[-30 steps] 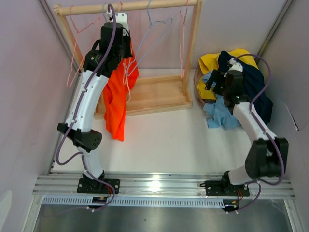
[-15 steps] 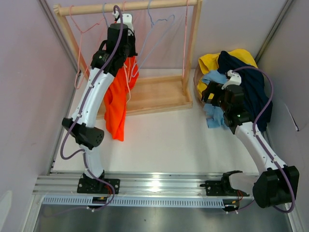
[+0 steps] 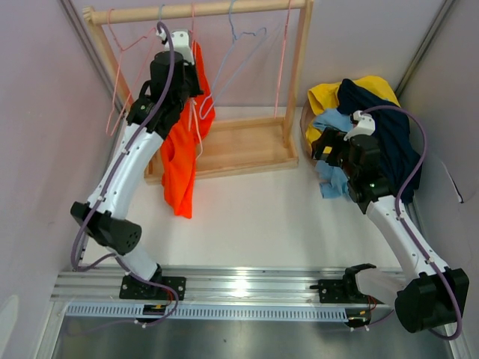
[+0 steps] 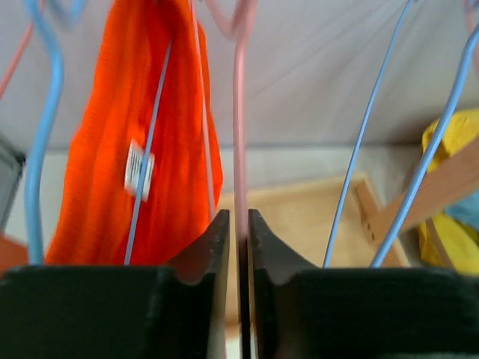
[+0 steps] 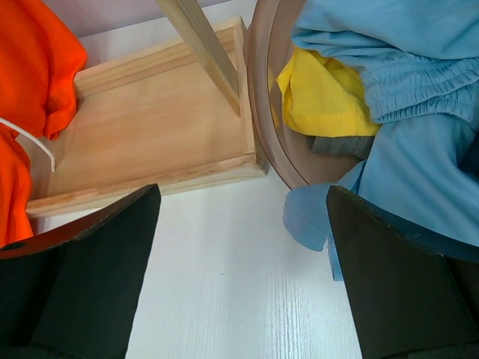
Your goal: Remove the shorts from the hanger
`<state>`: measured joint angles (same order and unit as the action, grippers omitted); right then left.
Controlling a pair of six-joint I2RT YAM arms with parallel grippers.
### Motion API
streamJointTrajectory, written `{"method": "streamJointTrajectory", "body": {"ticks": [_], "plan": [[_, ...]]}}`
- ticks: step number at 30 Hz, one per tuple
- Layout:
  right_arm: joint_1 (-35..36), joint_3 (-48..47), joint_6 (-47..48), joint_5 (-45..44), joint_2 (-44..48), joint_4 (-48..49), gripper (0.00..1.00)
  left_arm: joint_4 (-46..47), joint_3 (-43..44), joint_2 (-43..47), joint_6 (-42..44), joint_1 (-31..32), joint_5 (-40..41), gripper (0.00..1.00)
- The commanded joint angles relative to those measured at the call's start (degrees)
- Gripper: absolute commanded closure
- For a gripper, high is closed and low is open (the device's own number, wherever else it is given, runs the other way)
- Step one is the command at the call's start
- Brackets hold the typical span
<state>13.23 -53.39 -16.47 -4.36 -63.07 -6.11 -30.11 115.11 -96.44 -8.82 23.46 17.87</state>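
The orange shorts [image 3: 179, 161] hang from a pink hanger [image 4: 240, 112] on the wooden rack, their lower half draped down to the rack's base. In the left wrist view the shorts [image 4: 150, 149] fill the upper left, a white label on them. My left gripper [image 4: 239, 218] is up by the top rail [image 3: 224, 9], shut on the pink hanger's wire, just right of the shorts. My right gripper [image 5: 243, 196] stands wide open over bare white table, holding nothing, between the rack's base and the clothes basket. The hanger's hook shows on the rail above my left gripper in the top view.
Several empty blue and pink wire hangers [image 3: 241, 52] hang on the rail. The rack's wooden base [image 5: 150, 120] and right post [image 3: 296, 75] stand left of a round basket [image 5: 263, 120] heaped with yellow, light blue and navy clothes [image 3: 367, 120]. Walls close in on both sides.
My left gripper has barely moved. The right arm drew back from the clothes heap toward the table.
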Motion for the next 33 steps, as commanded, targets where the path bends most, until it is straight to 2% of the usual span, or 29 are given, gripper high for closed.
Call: {"method": "streamJointTrajectory", "body": {"ticks": [1, 2, 3, 5, 9, 15, 19, 27, 32, 33], "plan": [[1.2, 0.6, -0.1, -1.4, 1.6, 0.7, 0.01, -8.0, -6.1, 5.4, -1.2, 0.7, -0.3, 0.78], [1.4, 0.6, -0.1, -1.4, 1.7, 0.8, 0.01, -7.3, -8.9, 7.0, -1.1, 1.3, -0.5, 0.57], [1.6, 0.7, -0.2, -1.7, 1.7, 0.9, 0.01, -6.1, -9.5, 9.8, -1.1, 1.7, -0.7, 0.48], [2.1, 0.7, -0.2, -1.7, 1.7, 0.9, 0.01, -5.7, -11.1, 12.6, -1.1, 2.8, -1.7, 0.32], [3.3, 1.3, -0.8, -2.3, 1.9, 1.3, 0.01, -7.2, -11.1, 17.8, -1.0, 4.3, -3.5, 0.14], [5.0, 1.6, -1.2, -2.9, 0.9, 2.1, 0.01, -5.8, -14.1, 26.4, -1.7, 4.3, -7.2, 0.12], [6.2, 1.6, -1.1, -3.5, 0.7, 2.2, 0.01, -1.7, -15.1, 29.3, 1.2, 4.2, -2.3, 0.04], [6.8, 2.5, -0.1, -4.6, 1.5, 1.4, 0.01, -1.3, -7.1, 19.9, 3.8, 1.8, -0.1, 0.01], [6.8, 3.7, 1.1, -5.1, 2.7, 0.7, 0.01, -0.8, -2.2, 13.0, 1.0, -4.6, -4.7, 0.03], [6.8, 3.9, 1.4, -5.2, 2.7, 0.7, 0.01, -2.0, 1.5, 11.5, 0.9, -5.2, -4.4, 0.04]]}}
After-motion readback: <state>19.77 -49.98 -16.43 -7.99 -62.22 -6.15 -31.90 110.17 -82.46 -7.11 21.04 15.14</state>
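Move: The left hand still pinches an empty pink hanger under the rail. The blue hanger carrying the orange shorts is some 6 cm to its left and 5 cm ahead, about level; the shorts' middle hangs roughly 4 cm ahead, 5 cm left and 17 cm lower. An empty blue hanger is about 8 cm right and 4 cm ahead, near its height. From the right hand the shorts' blue hanger lies some 27 cm left, 12 cm ahead and 14 cm higher. Backward first, the left hand opens wide, lets go of the pink hanger and draws off about 16 cm, dipping slightly before climbing nearly 10 cm as the fingers tip up. It then turns forward again some 9 cm, sinking, wide open and a little left, with the shorts' blue hanger between the fingers' lines. The empty right hand, still open, eases 3 cm left, slightly down and back. ##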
